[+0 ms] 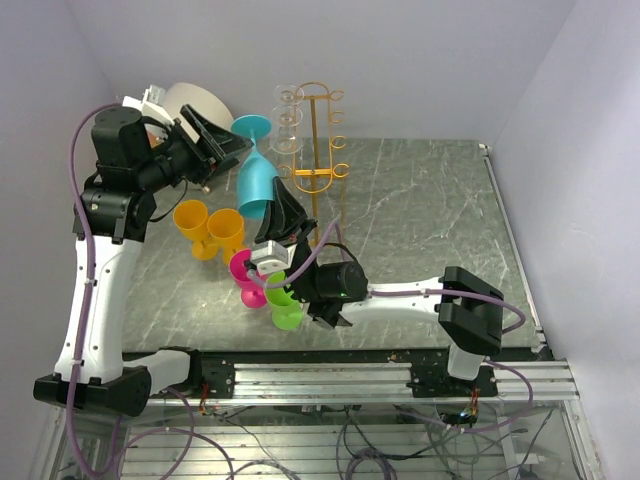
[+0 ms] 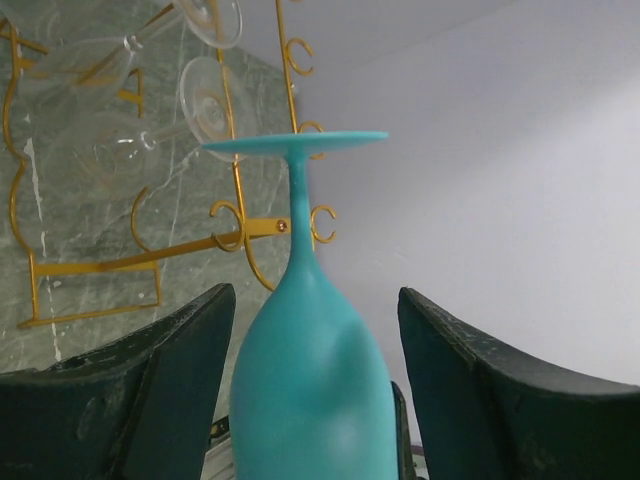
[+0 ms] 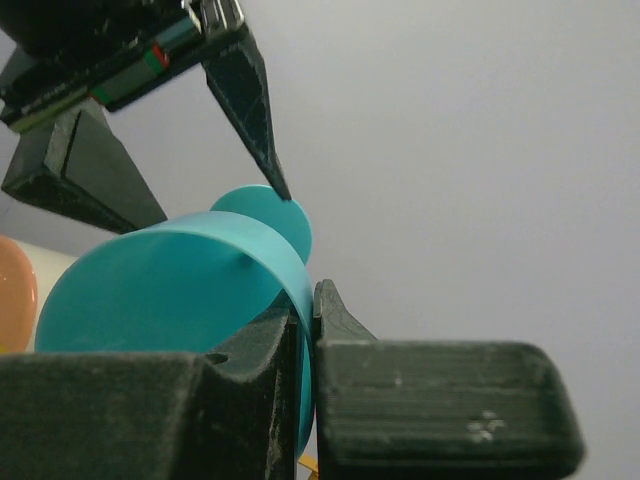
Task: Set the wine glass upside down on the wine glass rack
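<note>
A teal wine glass (image 1: 257, 180) hangs upside down in the air, foot up, just left of the orange-gold wine glass rack (image 1: 316, 150). My right gripper (image 1: 283, 212) is shut on its rim from below; the right wrist view shows the rim wall (image 3: 290, 265) pinched between the two pads. My left gripper (image 1: 222, 145) reaches in from the left, open, one finger on either side of the bowl (image 2: 310, 380) with a gap showing on the right side. In the left wrist view the rack (image 2: 240, 225) stands behind the glass's stem.
Clear glasses (image 1: 288, 110) hang on the rack's left hooks. Two orange cups (image 1: 208, 228), a pink glass (image 1: 245, 272) and a green glass (image 1: 285, 308) stand on the table under the arms. A cream drum (image 1: 195, 103) sits at the back left.
</note>
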You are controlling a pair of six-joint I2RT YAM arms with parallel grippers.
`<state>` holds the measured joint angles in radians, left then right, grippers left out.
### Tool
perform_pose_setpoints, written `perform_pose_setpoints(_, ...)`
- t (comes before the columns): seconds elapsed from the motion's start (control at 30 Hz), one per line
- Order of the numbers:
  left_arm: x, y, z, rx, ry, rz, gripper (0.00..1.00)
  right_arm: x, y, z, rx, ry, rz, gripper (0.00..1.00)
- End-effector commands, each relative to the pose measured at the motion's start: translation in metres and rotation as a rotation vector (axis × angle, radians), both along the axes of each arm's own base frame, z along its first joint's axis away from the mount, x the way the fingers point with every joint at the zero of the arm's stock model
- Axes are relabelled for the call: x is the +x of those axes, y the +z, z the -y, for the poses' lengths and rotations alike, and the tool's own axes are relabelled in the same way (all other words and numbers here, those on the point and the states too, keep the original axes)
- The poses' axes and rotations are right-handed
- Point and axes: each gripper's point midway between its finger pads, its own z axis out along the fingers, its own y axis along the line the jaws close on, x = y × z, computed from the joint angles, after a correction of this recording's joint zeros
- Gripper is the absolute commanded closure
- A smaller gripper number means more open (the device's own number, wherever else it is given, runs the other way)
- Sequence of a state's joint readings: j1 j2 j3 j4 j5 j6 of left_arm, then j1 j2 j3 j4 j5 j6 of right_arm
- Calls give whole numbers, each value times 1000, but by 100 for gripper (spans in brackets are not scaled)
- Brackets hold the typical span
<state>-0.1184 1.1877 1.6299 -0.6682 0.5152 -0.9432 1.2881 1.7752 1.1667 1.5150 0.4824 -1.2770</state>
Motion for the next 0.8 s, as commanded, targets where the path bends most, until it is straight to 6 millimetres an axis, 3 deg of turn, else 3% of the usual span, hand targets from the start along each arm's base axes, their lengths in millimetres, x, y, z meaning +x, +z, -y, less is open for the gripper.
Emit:
perform_pose_setpoints(0.0, -1, -20, 8, 45, -26, -32, 24, -24, 50, 51, 324, 17, 121, 100)
perform_pose_setpoints(0.23, 2, -32, 19, 51, -44, -42, 26, -28, 47, 41, 333, 45, 110, 100)
perform_pose_setpoints(0.33, 4, -29, 20, 42, -42, -34, 31, -30, 44, 39, 325, 46, 103, 100)
perform_pose_setpoints(0.57, 4, -20, 21, 25, -49, 1, 56, -29, 36, 37, 307, 37, 83, 100)
perform_pose_setpoints(0.67, 4, -18, 20, 30, -45, 12, 85, -27, 32, 36, 298, 30, 74, 100)
perform_pose_setpoints(0.7, 3, -17, 20, 32, -47, 19, 91, -27, 30, 35, 296, 32, 71, 100)
perform_pose_setpoints(0.77, 3, -14, 22, 32, -59, 46, 93, -27, 28, 35, 295, 39, 65, 100)
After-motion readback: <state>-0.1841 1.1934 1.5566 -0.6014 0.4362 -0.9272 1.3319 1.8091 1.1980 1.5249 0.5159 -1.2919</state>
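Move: My right hand holds the blue wine glass by its rim, foot uppermost; the stem lies about 6 cm ahead of that hand, 4 cm left and 6 cm above. From my open left hand the stem is roughly 2 cm ahead, 3 cm right and 2 cm below. The rack's near crossbar stands some 7 cm ahead of my left hand, 15 cm right and 6 cm below; the nearest hanging clear glass is about 10 cm ahead, 9 cm right and 7 cm below. I bring my left hand down about 3 cm and a little to the right until the stem sits between its open fingers, then close them from three-quarters open to nearly shut, pinching the stem just under the foot while easing slightly forward and back up. My right hand keeps its hold on the rim and shifts about 1 cm left and 1 cm back, bringing the glass closer to the left fingers. ##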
